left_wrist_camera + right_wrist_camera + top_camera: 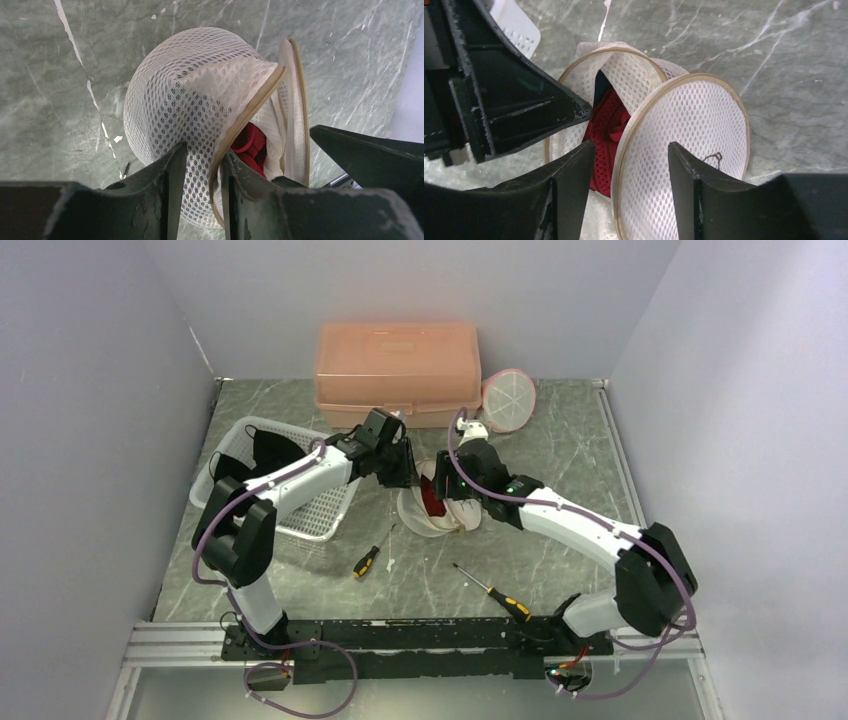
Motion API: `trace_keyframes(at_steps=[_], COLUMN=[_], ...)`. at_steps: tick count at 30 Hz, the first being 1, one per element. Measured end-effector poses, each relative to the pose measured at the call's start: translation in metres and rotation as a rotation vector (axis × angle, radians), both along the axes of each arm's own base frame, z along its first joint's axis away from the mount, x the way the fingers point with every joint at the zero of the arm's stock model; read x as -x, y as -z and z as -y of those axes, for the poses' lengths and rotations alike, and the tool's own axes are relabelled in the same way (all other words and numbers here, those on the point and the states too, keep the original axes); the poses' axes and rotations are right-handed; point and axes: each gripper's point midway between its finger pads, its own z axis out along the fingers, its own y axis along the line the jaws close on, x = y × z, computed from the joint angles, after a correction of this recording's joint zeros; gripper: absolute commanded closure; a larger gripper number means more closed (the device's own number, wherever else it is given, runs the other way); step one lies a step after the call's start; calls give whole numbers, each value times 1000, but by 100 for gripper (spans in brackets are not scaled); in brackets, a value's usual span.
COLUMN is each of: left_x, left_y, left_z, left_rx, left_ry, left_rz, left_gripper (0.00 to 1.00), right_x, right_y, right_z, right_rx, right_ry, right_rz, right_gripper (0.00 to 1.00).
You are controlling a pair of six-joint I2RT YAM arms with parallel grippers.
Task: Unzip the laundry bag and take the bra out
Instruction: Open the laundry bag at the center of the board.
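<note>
The white mesh laundry bag (428,520) lies mid-table, unzipped, its round lid flap (684,125) standing away from the body. The red bra (432,498) shows in the opening (250,145) (606,125). My left gripper (408,468) comes in from the left. In the left wrist view, the left gripper (202,150) is closing on the bag's mesh wall (190,90) beside the tan zip edge. My right gripper (448,485) comes in from the right. In the right wrist view, the right gripper (631,147) stands open astride the lid flap, one finger by the bra.
A peach plastic box (397,370) stands at the back, and a pink-rimmed round mesh bag (508,400) leans beside it. A white basket (300,495) holding dark items lies under the left arm. Two screwdrivers (365,562) (495,592) lie near the front. Walls close in both sides.
</note>
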Motion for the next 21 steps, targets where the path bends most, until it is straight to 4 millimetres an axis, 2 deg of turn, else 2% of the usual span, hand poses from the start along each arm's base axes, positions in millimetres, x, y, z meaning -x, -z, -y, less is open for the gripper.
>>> trace_keyframes(at_steps=[3, 6, 9, 10, 13, 16, 18, 21], left_x=[2, 1, 2, 3, 5, 9, 12, 13], left_y=[3, 2, 2, 2, -1, -13, -25, -52], left_z=[-1, 0, 0, 0, -2, -5, -6, -11], left_rx=[-2, 6, 11, 11, 22, 56, 90, 164], left_ry=[-2, 1, -1, -1, -4, -12, -21, -52], left_rz=[-9, -8, -5, -5, 5, 43, 82, 180], left_gripper=[69, 79, 96, 97, 97, 97, 97, 97], right_x=[-3, -7, -9, -9, -10, -12, -13, -11], right_y=[12, 20, 23, 23, 16, -6, -35, -90], right_z=[-6, -8, -7, -5, -2, -3, -5, -4], right_rx=[28, 54, 74, 80, 87, 63, 20, -76], right_ry=[-12, -11, -5, -2, 0, -21, -43, -72], right_rz=[-45, -71, -83, -81, -60, 8, 96, 269], right_gripper=[54, 72, 93, 98, 100, 100, 100, 100])
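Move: The laundry bag's left rim stands right between the left fingers, about 1 cm below the hand point. The lid's edge lies between the right fingers, 1 cm ahead, 1 cm to the left and 2 cm lower. The red bra shows in the gap, from the left hand some 3 cm right, 2 back and 4 below, from the right hand 1 left, 3 back and 6 below. Both hands pinch shut, left on bag rim, right on lid edge; left then rises 5 cm, right some 11. ##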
